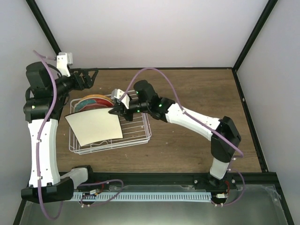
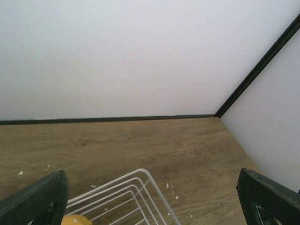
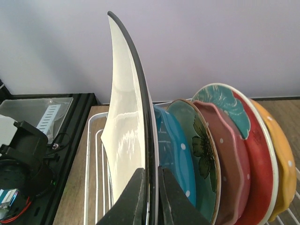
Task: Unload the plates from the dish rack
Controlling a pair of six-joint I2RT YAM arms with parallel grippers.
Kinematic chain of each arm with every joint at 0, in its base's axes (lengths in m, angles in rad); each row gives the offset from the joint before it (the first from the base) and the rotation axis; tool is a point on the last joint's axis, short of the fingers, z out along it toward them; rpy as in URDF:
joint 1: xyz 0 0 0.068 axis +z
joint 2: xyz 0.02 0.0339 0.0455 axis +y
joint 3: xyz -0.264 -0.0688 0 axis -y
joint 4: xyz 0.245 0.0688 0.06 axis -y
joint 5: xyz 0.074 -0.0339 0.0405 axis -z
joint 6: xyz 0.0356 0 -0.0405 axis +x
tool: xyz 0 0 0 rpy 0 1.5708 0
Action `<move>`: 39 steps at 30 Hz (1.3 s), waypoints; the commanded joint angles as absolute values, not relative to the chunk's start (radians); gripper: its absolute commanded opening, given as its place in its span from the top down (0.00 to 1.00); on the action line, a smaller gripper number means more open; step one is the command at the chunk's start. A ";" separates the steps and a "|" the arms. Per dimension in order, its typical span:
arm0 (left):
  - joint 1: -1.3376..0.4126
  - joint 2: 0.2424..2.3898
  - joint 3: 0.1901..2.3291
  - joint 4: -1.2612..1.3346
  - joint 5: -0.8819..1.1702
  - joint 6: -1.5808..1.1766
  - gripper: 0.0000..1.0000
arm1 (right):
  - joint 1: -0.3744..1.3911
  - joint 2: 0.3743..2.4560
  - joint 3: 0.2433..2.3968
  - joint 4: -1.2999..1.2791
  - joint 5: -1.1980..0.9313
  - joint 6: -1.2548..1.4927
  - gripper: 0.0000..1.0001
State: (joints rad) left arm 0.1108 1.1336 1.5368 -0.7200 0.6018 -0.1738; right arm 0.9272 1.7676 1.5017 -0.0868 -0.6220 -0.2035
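Note:
The white wire dish rack (image 1: 136, 137) stands left of centre on the wooden table. The square cream plate (image 1: 93, 125) stands on edge at its near end. My right gripper (image 1: 116, 111) is shut on that plate's right edge; in the right wrist view the fingers (image 3: 135, 197) pinch its dark rim (image 3: 136, 75). Behind it stand the teal dotted plate (image 3: 174, 154), the mint green flower plate (image 3: 199, 150), the pink plate (image 3: 225, 159), the red-and-teal floral plate (image 3: 248, 140) and the orange plate (image 3: 276, 154). My left gripper (image 1: 90, 76) is open and empty, raised above the rack's far-left corner (image 2: 140, 187).
The black frame rail (image 1: 154, 180) runs along the table's near edge. White walls with black corner posts (image 1: 253, 35) close in the back and sides. Bare wood (image 1: 197, 89) lies right of the rack and behind it (image 2: 140, 140).

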 commanded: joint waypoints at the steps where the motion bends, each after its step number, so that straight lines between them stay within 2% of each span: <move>1: 0.115 1.132 1.599 -0.672 0.642 -0.224 0.00 | 0.920 1.666 1.523 0.007 -0.668 -0.207 0.99; 17: 0.117 1.187 1.677 -0.567 0.615 -0.272 0.00 | 0.770 1.490 1.457 -0.019 -0.767 -0.074 0.99; 26: 0.118 1.222 1.700 -0.533 0.599 -0.283 0.00 | 0.616 1.459 1.477 0.013 -0.813 0.042 0.99; 31: 0.120 1.225 1.699 -0.517 0.600 -0.285 0.00 | 0.490 1.466 1.498 0.006 -0.837 0.123 0.99; 39: 0.121 1.221 1.688 -0.523 0.604 -0.279 0.00 | 0.218 1.471 1.434 0.198 -0.836 0.468 0.99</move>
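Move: The right hand already holds the white plate by its upper right corner, partly lifted above the rack. The open table right of the rack centres about 40 cm to its right, 10 cm ahead and 28 cm below. The rack's middle is some 8 cm ahead, 4 cm left, 24 cm below; the blue plate stands about 3 cm ahead, 11 cm left, 18 cm below. From the left hand that open table lies some 50 cm right, 2 cm ahead and 42 cm below. Keeping its pinch on the white plate's corner, the right hand carries it right about 22 cm, away from the dishes still in the rack, climbing some 8 cm and swinging forward 15 cm, mostly late and faster. The wrist turns clockwise some 30 degrees as it goes and also rolls and tilts. The empty left hand rises about 6 cm, then edges forward, fingers still wide open. ##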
